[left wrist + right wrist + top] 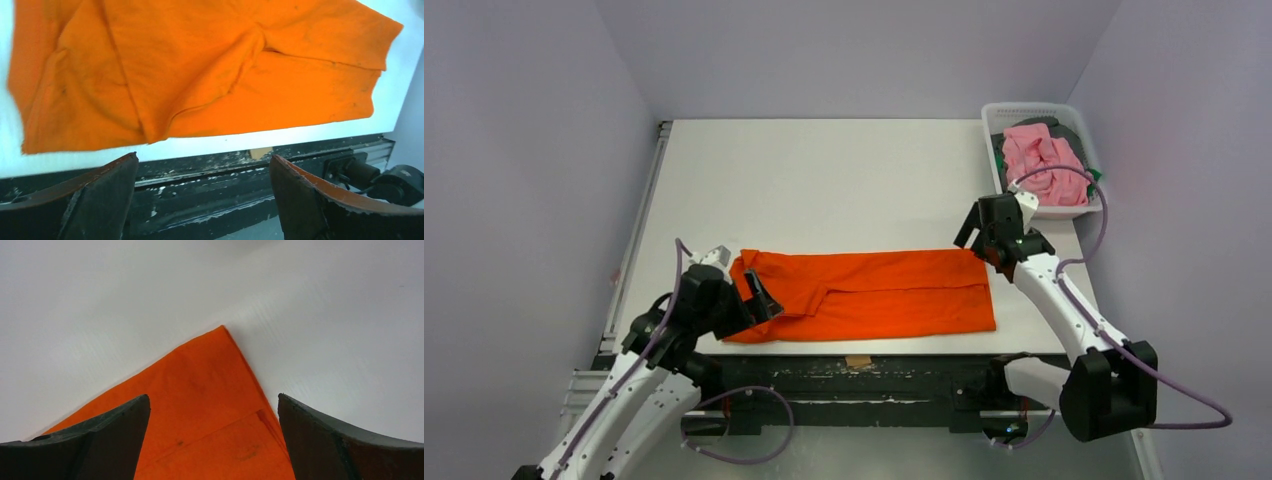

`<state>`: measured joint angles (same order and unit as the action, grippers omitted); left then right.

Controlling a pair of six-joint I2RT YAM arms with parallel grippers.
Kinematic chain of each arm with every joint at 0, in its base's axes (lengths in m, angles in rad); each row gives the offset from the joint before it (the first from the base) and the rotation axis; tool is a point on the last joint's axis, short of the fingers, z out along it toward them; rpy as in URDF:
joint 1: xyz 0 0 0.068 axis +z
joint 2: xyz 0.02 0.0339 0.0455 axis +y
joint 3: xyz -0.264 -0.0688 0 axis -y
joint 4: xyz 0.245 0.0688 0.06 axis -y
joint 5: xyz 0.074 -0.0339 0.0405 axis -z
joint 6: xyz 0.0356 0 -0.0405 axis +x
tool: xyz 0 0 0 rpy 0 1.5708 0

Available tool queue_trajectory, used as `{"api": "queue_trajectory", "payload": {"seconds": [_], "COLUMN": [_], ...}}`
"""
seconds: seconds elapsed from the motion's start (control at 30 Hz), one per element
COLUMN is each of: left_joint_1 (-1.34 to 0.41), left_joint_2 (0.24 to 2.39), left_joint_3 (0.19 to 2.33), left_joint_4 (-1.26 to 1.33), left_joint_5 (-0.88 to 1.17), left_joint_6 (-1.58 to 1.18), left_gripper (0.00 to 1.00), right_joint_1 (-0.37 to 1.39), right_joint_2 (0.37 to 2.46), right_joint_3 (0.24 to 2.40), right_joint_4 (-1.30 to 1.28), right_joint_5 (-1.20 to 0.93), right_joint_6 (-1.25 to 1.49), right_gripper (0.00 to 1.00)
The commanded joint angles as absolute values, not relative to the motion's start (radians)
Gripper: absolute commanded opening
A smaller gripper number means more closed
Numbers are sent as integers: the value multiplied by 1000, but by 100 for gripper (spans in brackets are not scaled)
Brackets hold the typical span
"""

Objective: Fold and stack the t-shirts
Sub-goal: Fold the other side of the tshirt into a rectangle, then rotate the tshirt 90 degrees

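An orange t-shirt (869, 292) lies folded into a long band along the table's near edge. It fills the top of the left wrist view as orange t-shirt (200, 70), and its far right corner shows as orange t-shirt (210, 405) in the right wrist view. My left gripper (759, 292) hovers at the shirt's left end, open and empty, seen as left gripper (202, 165). My right gripper (977, 238) hangs over the shirt's upper right corner, open, nothing held, seen as right gripper (212, 402). A pink t-shirt (1044, 160) lies crumpled on darker ones in the basket.
A white mesh basket (992, 128) stands at the table's far right corner. The black metal frame (864, 375) runs along the table's near edge, with a small tan tape piece (858, 361) on it. White table (824, 190) stretches behind the shirt.
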<state>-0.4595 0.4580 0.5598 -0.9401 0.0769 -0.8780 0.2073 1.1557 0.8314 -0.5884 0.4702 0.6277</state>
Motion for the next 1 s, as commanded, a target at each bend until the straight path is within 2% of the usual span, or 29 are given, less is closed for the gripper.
{"api": "queue_trajectory", "payload": {"seconds": [0.0, 0.13, 0.37, 0.47, 0.57, 0.67, 0.83, 0.97], "left_joint_1": [-463, -463, -456, -408, -337, -307, -296, -299], "left_joint_2": [641, 868, 1162, 1319, 1498, 1656, 1931, 2207], "left_joint_3": [622, 646, 577, 609, 670, 809, 1253, 1670], "left_joint_4": [-658, -466, -248, -180, -79, -86, -240, -391], "left_joint_5": [208, 262, 219, 192, 248, 244, 241, 290], "left_joint_6": [-818, -811, -905, -917, -945, -944, -894, -905], "left_gripper": [100, 100, 100, 100, 100, 100, 100, 100], "right_joint_1": [209, 226, 261, 269, 276, 279, 337, 483], "right_joint_2": [1172, 1261, 1393, 1423, 1430, 1431, 1424, 1414], "right_joint_3": [772, 756, 735, 715, 691, 671, 633, 601], "right_joint_4": [-380, -278, -252, -241, -240, -249, -263, -256], "right_joint_5": [89, -60, -63, -87, -88, -103, -135, -205], "right_joint_6": [554, 548, 580, 588, 600, 613, 621, 630], "right_gripper": [97, 98, 98, 98, 98, 98, 98, 98]}}
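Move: The orange t-shirt is a long strip, its middle about 8 cm ahead and 20 cm right of my left hand, 8 cm below. Its folded flap is nearer, roughly 10 cm ahead, 4 cm right. From my right hand the shirt's middle is about 27 cm left, 7 cm back, 9 cm below; its far right corner is some 4 cm ahead, 2 cm right, and the basket around 27 cm ahead, 15 cm right. I plant both open hands on the shirt to swing it round. My left hand goes forward and right, dips about 7 cm onto the flap end, then drags it quickly forward another 20 cm or so. My right hand sweeps 11 cm left while sinking onto the right part, turning nearly 30 degrees counter-clockwise, holds there, then slides a few centimetres further left. ##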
